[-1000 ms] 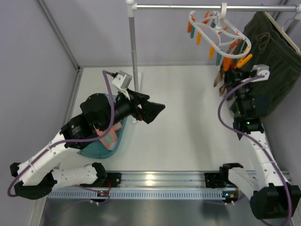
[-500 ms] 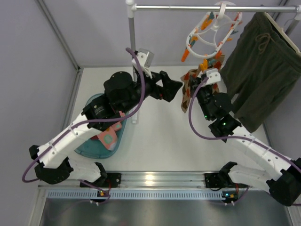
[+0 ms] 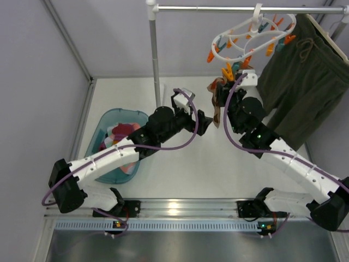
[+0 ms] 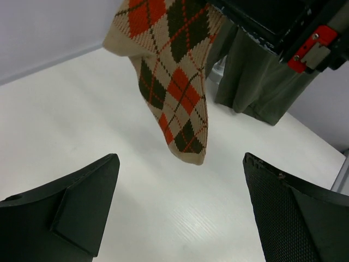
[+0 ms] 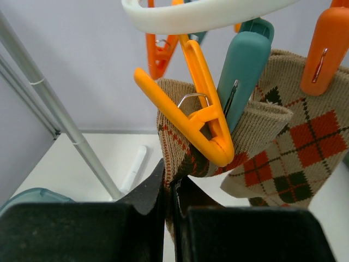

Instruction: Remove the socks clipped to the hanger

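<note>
The white ring hanger with orange and teal clips hangs from the top rail, tilted. Two orange-brown argyle socks dangle from it. In the right wrist view, one argyle sock is held by an orange clip and a teal clip; a second sock hangs to its right. My right gripper is shut on the lower edge of the first sock and also shows from above. My left gripper is open and empty, its fingers just below a sock's toe.
A teal basin at the left holds several socks. A large dark olive garment hangs at the right. The rack's upright pole stands behind the left arm, with the rail across the top.
My left arm has moved down and a little rightward to the socks. My right gripper has drawn the sock to the left, and the hanger has swung and tilted with it.
</note>
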Controlling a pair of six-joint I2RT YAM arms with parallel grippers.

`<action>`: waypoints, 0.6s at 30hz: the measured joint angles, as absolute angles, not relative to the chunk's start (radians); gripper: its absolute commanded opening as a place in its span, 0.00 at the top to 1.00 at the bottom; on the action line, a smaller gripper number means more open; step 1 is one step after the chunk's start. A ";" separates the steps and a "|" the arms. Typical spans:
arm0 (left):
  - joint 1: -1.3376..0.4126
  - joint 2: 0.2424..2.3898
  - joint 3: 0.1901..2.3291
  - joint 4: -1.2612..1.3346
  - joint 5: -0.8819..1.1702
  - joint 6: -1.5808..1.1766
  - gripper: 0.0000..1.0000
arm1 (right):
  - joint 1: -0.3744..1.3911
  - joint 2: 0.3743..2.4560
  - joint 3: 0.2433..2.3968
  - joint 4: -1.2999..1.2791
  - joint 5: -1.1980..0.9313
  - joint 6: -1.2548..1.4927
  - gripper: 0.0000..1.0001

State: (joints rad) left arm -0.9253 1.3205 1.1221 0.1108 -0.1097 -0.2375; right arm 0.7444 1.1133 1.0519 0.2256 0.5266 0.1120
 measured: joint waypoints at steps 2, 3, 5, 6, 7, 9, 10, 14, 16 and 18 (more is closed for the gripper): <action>-0.926 1.328 1.075 0.201 -0.101 -0.216 0.01 | 0.746 1.127 1.076 0.200 0.533 0.146 1.00; -0.927 1.336 1.056 0.255 -0.099 -0.205 0.01 | 0.746 1.132 1.083 0.186 0.538 0.163 1.00; -0.930 1.359 1.035 0.347 -0.096 -0.187 0.02 | 0.751 1.139 1.087 0.165 0.553 0.189 1.00; -0.931 1.373 1.030 0.382 -0.097 -0.181 0.01 | 0.752 1.141 1.088 0.158 0.558 0.203 1.00; -0.933 1.389 1.030 0.417 -0.097 -0.173 0.01 | 0.754 1.142 1.088 0.152 0.564 0.212 1.00; -0.937 1.419 1.030 0.466 -0.102 -0.160 0.01 | 0.758 1.147 1.088 0.142 0.576 0.230 1.00; -0.941 1.436 1.030 0.484 -0.111 -0.151 0.01 | 0.760 1.150 1.088 0.140 0.579 0.237 1.00; -0.960 1.521 1.060 0.529 -0.203 -0.119 0.07 | 0.780 1.159 1.089 0.138 0.583 0.259 1.00; -0.966 1.564 1.082 0.538 -0.246 -0.105 0.23 | 0.793 1.163 1.089 0.138 0.584 0.266 1.00; -0.972 1.597 1.096 0.548 -0.282 -0.092 0.37 | 0.796 1.166 1.091 0.139 0.608 0.268 1.00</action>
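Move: The argyle sock's hanging part lies roughly 8 cm ahead of the open left hand, 5 cm to its right and 2 cm higher. The right fingers already pinch this sock, whose middle hangs about 5 cm straight below them. From the right hand, the yellow clip is about 5 cm ahead, 2 cm right and 5 cm up; the second argyle sock is 8 cm ahead, 8 cm right and 2 cm up. Left hand reaches about 7 cm forward-right, sinking, towards the hanging sock, starting to close; right hand tugs down-left. ##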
